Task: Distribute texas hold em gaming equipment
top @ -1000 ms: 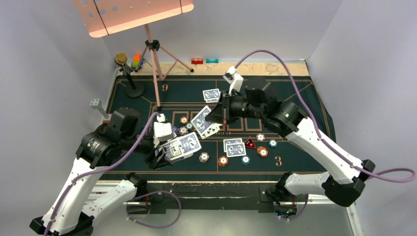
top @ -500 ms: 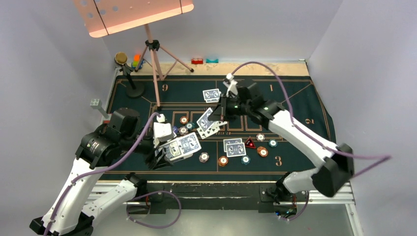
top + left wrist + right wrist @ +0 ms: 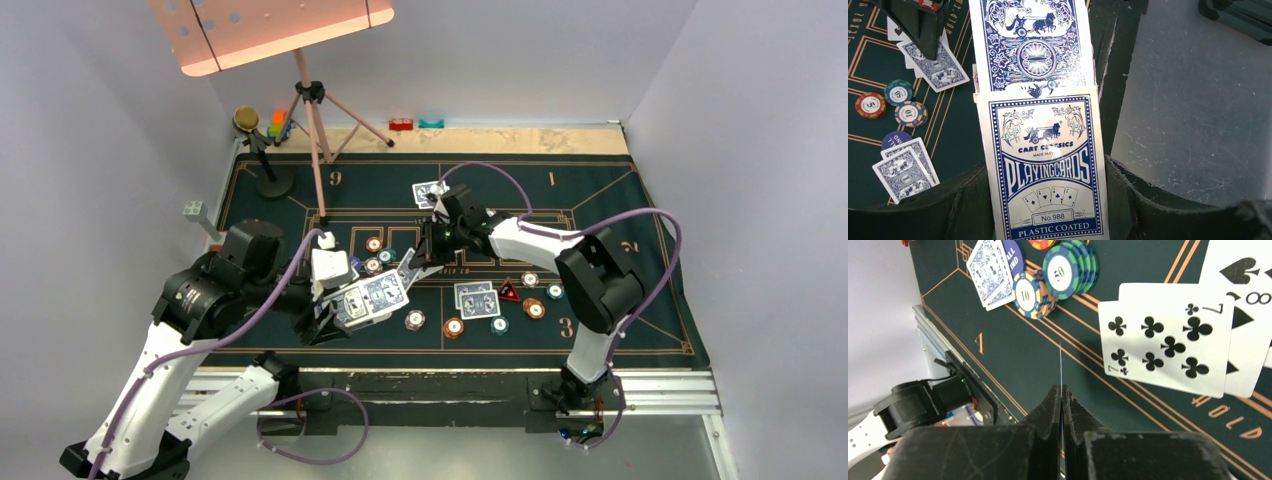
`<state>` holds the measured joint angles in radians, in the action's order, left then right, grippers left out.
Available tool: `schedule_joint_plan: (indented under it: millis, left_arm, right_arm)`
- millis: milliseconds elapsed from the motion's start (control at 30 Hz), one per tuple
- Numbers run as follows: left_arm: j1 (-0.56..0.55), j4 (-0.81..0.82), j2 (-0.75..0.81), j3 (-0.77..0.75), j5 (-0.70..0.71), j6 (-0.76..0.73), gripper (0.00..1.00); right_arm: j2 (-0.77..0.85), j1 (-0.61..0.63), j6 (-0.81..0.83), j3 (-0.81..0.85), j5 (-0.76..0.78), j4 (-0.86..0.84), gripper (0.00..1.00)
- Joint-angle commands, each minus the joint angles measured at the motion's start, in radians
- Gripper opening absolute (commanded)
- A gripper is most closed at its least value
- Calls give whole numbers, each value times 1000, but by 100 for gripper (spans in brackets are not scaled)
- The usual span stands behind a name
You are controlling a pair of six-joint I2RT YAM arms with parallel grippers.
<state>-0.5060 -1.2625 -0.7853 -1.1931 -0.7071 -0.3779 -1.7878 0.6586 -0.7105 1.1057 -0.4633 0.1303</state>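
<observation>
My left gripper (image 3: 335,315) is shut on a blue-and-white playing card box (image 3: 1045,165), with a patterned-back card (image 3: 1030,45) sticking out of its far end. Just beyond it, my right gripper (image 3: 430,246) is shut on a single card (image 3: 1061,362), which shows edge-on between the closed fingers in the right wrist view. Face-up cards, a seven of clubs (image 3: 1168,345) and an eight of spades (image 3: 1248,315), lie on the mat. Face-down pairs (image 3: 478,300) (image 3: 430,192), poker chips (image 3: 533,308) (image 3: 1033,292), a blue disc (image 3: 895,140) and the red triangular marker (image 3: 509,292) lie around them.
The dark green printed mat (image 3: 610,200) covers the table. A tripod (image 3: 318,150) carrying a pink tray (image 3: 270,30) stands at the back left, beside a small dark stand (image 3: 262,150) and toy blocks (image 3: 276,122). Small red (image 3: 401,124) and teal (image 3: 431,123) pieces sit at the back edge.
The right arm has folded in, and its gripper has moved left and nearer with the card, towards the box in the left gripper. The left arm has not moved.
</observation>
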Motion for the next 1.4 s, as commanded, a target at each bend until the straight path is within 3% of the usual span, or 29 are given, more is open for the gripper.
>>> schedule_joint_plan:
  millis: [0, 233, 267, 367, 567, 700, 833, 1000, 1133, 1367]
  left_arm:
    - [3, 21, 3, -36, -37, 0, 0]
    - [4, 18, 1, -39, -35, -1, 0]
    - [4, 17, 2, -40, -33, -2, 0]
    - [4, 13, 3, -42, -29, -5, 0]
    - [4, 14, 4, -39, -31, -4, 0]
    - [4, 14, 7, -37, -31, -3, 0]
    - [6, 19, 6, -36, -33, -1, 0]
    - [4, 28, 4, -31, -35, 3, 0]
    - [5, 41, -1, -33, -37, 10, 0]
    - [4, 48, -14, -41, -41, 17, 0]
  right_arm:
    - [-41, -2, 15, 8, 27, -76, 0]
    - [-100, -1, 39, 34, 95, -34, 0]
    - [-98, 0, 48, 41, 109, -14, 4]
    - [-80, 4, 81, 72, 180, 73, 28]
    - [47, 4, 106, 106, 255, 173, 68]
    - [179, 6, 117, 136, 262, 244, 84]
    - [323, 6, 122, 162, 237, 309, 90]
    - [480, 20, 80, 150, 90, 285, 93]
    - [564, 95, 32, 156, 95, 288, 94]
    - [554, 241, -36, 166, 25, 233, 96]
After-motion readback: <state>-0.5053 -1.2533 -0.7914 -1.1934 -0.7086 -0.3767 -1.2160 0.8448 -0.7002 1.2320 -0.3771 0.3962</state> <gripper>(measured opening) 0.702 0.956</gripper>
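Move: The right hand holds a face-down card. Its landing spot is about 7 cm below that hand, some 3 cm to its left and 2 cm back. On the felt, the seven of clubs lies almost straight below, 1 cm ahead; the green chip stack stands about 8 cm left and 3 cm ahead, the blue-and-white stack 11 cm left, level with the hand. The left hand's deck is roughly 17 cm back, 7 cm left and 13 cm above. From the left hand, the spot lies about 18 cm ahead, 12 cm right and 24 cm down. Lower the right gripper about 5 cm to bring the pinched card down to the felt at the near-left end of the seven of clubs, then open the fingers wide to let go of it. Lift away some 28 cm, tilting the fingers up about 20 degrees and swinging back some 12 cm towards the deck, fingers open and empty. Keep the left hand still, holding the deck. ##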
